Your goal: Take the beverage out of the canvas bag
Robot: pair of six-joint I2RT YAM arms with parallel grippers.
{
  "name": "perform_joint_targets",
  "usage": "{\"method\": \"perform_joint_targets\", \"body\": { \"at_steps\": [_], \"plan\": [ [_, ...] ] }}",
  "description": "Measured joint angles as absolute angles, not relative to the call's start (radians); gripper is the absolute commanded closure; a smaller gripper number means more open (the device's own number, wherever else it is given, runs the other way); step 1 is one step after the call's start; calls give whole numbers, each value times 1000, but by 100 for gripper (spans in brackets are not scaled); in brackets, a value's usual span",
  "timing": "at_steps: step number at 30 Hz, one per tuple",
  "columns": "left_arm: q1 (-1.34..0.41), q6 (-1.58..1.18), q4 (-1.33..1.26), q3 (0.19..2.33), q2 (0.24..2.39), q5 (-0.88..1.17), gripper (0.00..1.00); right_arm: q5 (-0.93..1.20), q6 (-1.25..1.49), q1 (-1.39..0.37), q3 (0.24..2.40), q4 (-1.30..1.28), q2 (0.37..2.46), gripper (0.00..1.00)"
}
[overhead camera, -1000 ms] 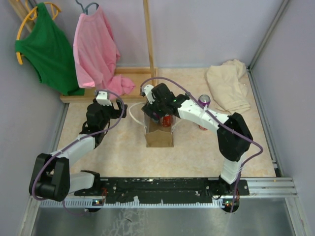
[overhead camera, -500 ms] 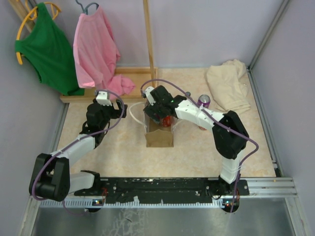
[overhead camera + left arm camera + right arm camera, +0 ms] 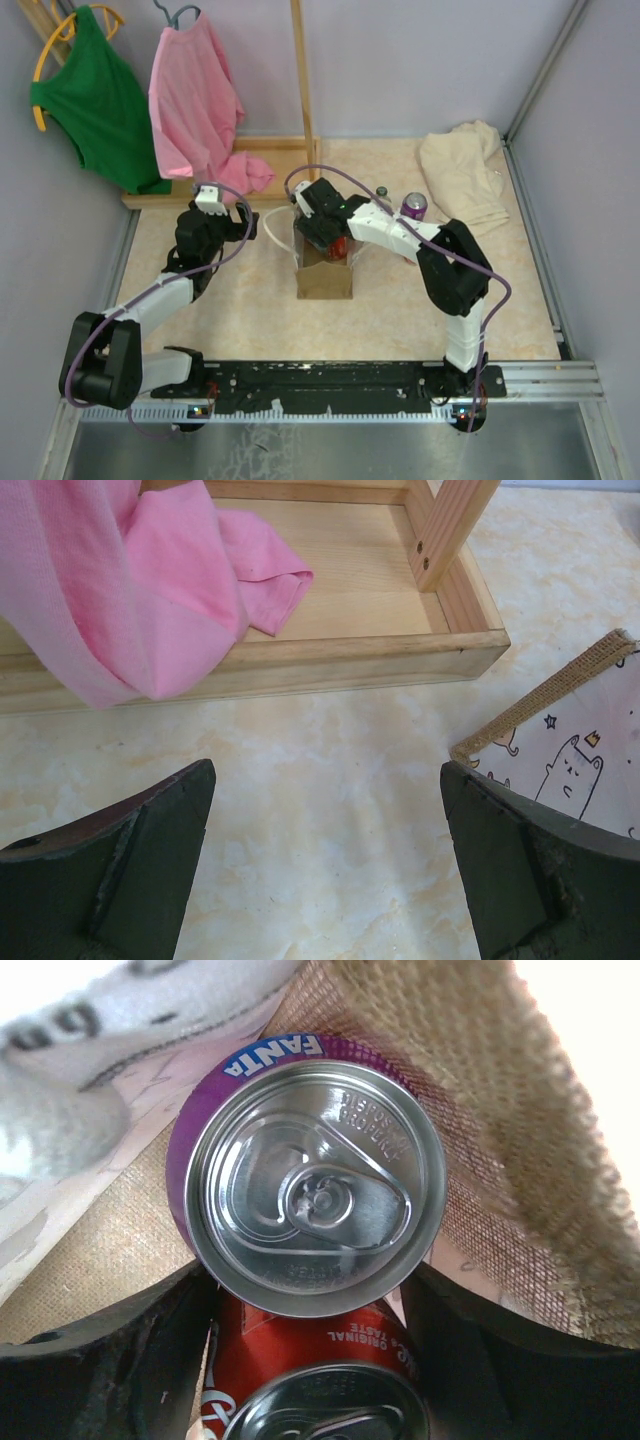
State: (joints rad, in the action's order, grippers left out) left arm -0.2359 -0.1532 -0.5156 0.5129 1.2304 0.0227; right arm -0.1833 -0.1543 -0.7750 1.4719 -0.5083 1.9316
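The tan canvas bag (image 3: 325,280) stands upright mid-table, its white rope handle (image 3: 272,232) hanging to the left. My right gripper (image 3: 325,236) reaches down into its open top. Inside, the right wrist view shows a purple Fanta can (image 3: 310,1175) and, below it, a red cola can (image 3: 320,1380). The right gripper (image 3: 310,1360) has its dark fingers (image 3: 100,1370) pressed against both sides of the red can. The woven bag wall (image 3: 500,1110) surrounds them. My left gripper (image 3: 240,215) hovers open left of the bag; a bag corner (image 3: 560,750) shows beside its right finger.
Another purple can (image 3: 414,207) stands on the table right of the bag, behind my right arm. A pale beige cloth (image 3: 462,175) lies at the back right. A wooden rack base (image 3: 330,590) with a pink garment (image 3: 150,580) sits at the back left, beside a green garment (image 3: 95,100).
My right gripper sank deeper into the bag, and its jaws closed in onto the red can. The left arm stayed where it was.
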Motion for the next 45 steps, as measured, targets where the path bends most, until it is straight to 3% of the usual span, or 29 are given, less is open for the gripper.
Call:
{"method": "perform_joint_targets", "body": {
  "at_steps": [3, 10, 11, 13, 35, 45],
  "plan": [
    [-236, -153, -516, 513, 1230, 23, 0, -188, -137, -775, 1476, -517, 1932, 59],
    [-236, -153, -516, 513, 1230, 23, 0, -197, -118, -775, 1481, -531, 1932, 69],
    [-236, -153, -516, 513, 1230, 23, 0, -199, -117, -775, 1481, -532, 1932, 73],
    [-236, -153, -516, 513, 1230, 23, 0, -206, -110, -776, 1481, -534, 1932, 100],
    [-236, -154, -516, 513, 1230, 23, 0, -270, -104, -845, 1663, -736, 1884, 100],
    [-236, -159, -516, 513, 1230, 23, 0, -372, -102, -909, 2003, -901, 1882, 100]
  ]
}}
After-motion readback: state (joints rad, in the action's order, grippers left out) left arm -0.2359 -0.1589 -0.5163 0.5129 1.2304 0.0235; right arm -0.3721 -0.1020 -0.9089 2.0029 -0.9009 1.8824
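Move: Between the right fingers, already gripped inside the canvas bag, is the red Coke can, its middle roughly 2 cm below the hand point. The purple Fanta can stands against it, about 5 cm ahead of that hand and 4 cm left. Already outside are the green bottle, some 10 cm ahead and 11 cm right, and another purple can, about 8 cm ahead and 18 cm right. From the left hand, the Coke can lies some 21 cm right, 2 cm back and 9 cm below. Keeping its grip on the Coke can, the right hand first eases back and right by only a centimetre or so, then climbs ever faster out of the canvas bag, about 18 cm up, bearing some 4 cm left as it rises and passing up away from the Fanta can. The fingers tilt up by roughly 10 degrees. ##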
